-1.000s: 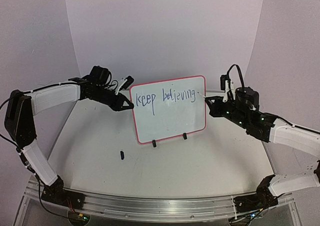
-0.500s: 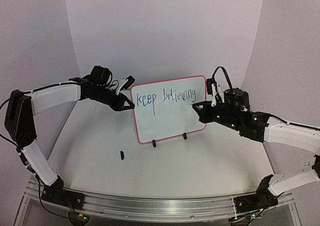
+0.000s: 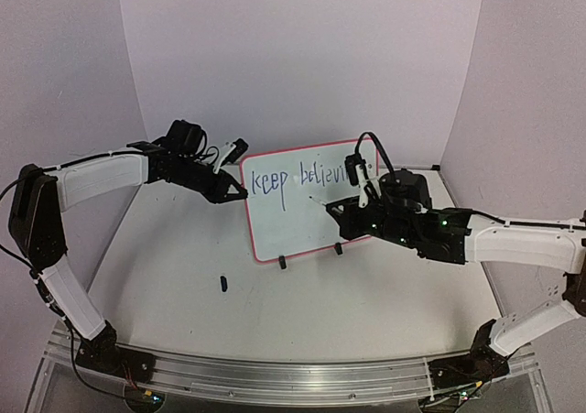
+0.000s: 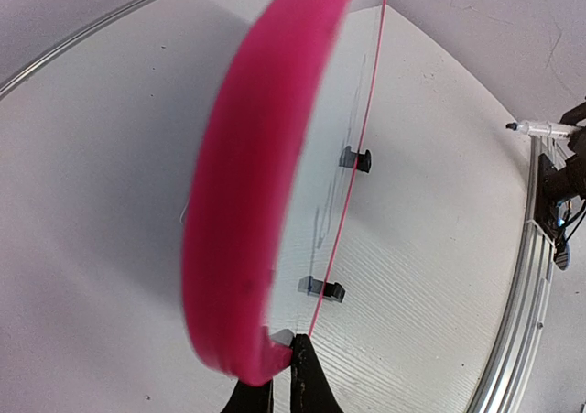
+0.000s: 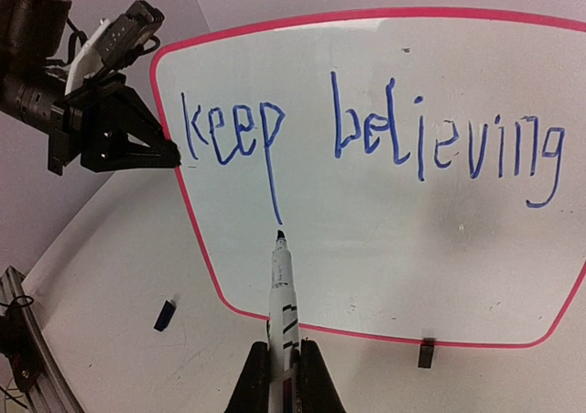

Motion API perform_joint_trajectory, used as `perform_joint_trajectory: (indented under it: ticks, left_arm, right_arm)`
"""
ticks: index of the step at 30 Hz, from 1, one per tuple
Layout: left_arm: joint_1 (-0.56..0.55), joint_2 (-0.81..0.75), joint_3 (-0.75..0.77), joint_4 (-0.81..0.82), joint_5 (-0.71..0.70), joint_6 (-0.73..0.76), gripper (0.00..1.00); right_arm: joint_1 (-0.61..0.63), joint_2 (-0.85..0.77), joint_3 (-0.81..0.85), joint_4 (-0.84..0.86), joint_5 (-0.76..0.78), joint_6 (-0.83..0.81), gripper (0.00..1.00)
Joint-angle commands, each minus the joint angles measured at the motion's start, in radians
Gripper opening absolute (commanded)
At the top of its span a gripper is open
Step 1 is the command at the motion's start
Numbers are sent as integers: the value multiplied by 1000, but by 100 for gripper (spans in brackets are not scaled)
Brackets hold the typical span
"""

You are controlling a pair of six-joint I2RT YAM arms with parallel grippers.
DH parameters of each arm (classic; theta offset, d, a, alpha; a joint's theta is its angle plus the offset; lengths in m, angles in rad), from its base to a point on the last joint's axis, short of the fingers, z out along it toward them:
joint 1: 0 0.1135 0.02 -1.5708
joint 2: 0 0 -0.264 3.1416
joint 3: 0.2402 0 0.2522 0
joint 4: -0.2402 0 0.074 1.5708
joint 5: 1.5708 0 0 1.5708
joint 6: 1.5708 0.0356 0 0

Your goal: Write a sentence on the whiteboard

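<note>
The whiteboard (image 3: 298, 230) stands upright on two black clip feet (image 3: 282, 262) at the table's middle, red-bordered. The sentence (image 5: 366, 138) reads "keep believing" in blue along the top; from above, my right arm hides its end. My left gripper (image 3: 236, 193) is shut on the whiteboard's left edge (image 4: 247, 202), its tips (image 4: 282, 344) pinching the red rim. My right gripper (image 5: 284, 349) is shut on a white marker (image 5: 282, 285). The marker's tip sits just under the tail of the "p" in "keep", in the air in front of the whiteboard's face (image 5: 385, 248), not touching it.
A small dark marker cap (image 3: 222, 283) lies on the table in front of the board's left corner, seen also as the cap (image 5: 164, 315) in the right wrist view. The metal rail (image 3: 275, 372) runs along the near edge. Purple walls close in the back and sides.
My right arm has swept left across the board with the marker, from the end of "believing" to below "keep". The left arm and the board have not moved.
</note>
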Motion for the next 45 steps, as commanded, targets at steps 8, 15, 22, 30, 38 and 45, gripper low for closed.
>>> perform_joint_trajectory:
  ticks: [8,15,22,30,38,45]
  left_arm:
    - [-34,37,-21,-108,-79,37,0]
    - [-35,35,-21,-108,-84,32,0]
    - [-35,32,-21,-109,-86,29,0]
    - [-35,25,-25,-109,-93,28,0]
    - [-36,26,-25,-107,-95,24,0]
    - [-37,20,-27,-106,-98,20,0]
  right_arm:
    - [59,87,60,47,34,9,0]
    - [93,131,79,63,54,2,0]
    - [118,168,101,83,55,-2,0]
    - [143,220,145,93,53,-19,0]
    - [157,248,160,115,51,-22,0]
    - [162,255,170,131,49,-24,0]
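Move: The right hand holds the marker and makes for the blank space low on the left of the whiteboard, about 14 cm to its left, 5 ahead and 6 below. The word "keep" is some 13 cm left, 6 ahead and level in height; "believing" lies about 9 ahead and 1 left, also near hand height. The left hand grips the board's left edge; from it the blank space is roughly 5 cm right, 2 ahead and 5 below. With the marker still clamped and its tip clear of the board, the right hand sweeps about 8 cm left across the board's front, sinking some 3 cm over the first part and drawing back a couple of centimetres, towards the blank space under "keep"; the wrist turns only slightly counter-clockwise, and the sideways travel slows at the end. The left hand keeps its pinch on the board's left edge, all but still, bracing the board. ##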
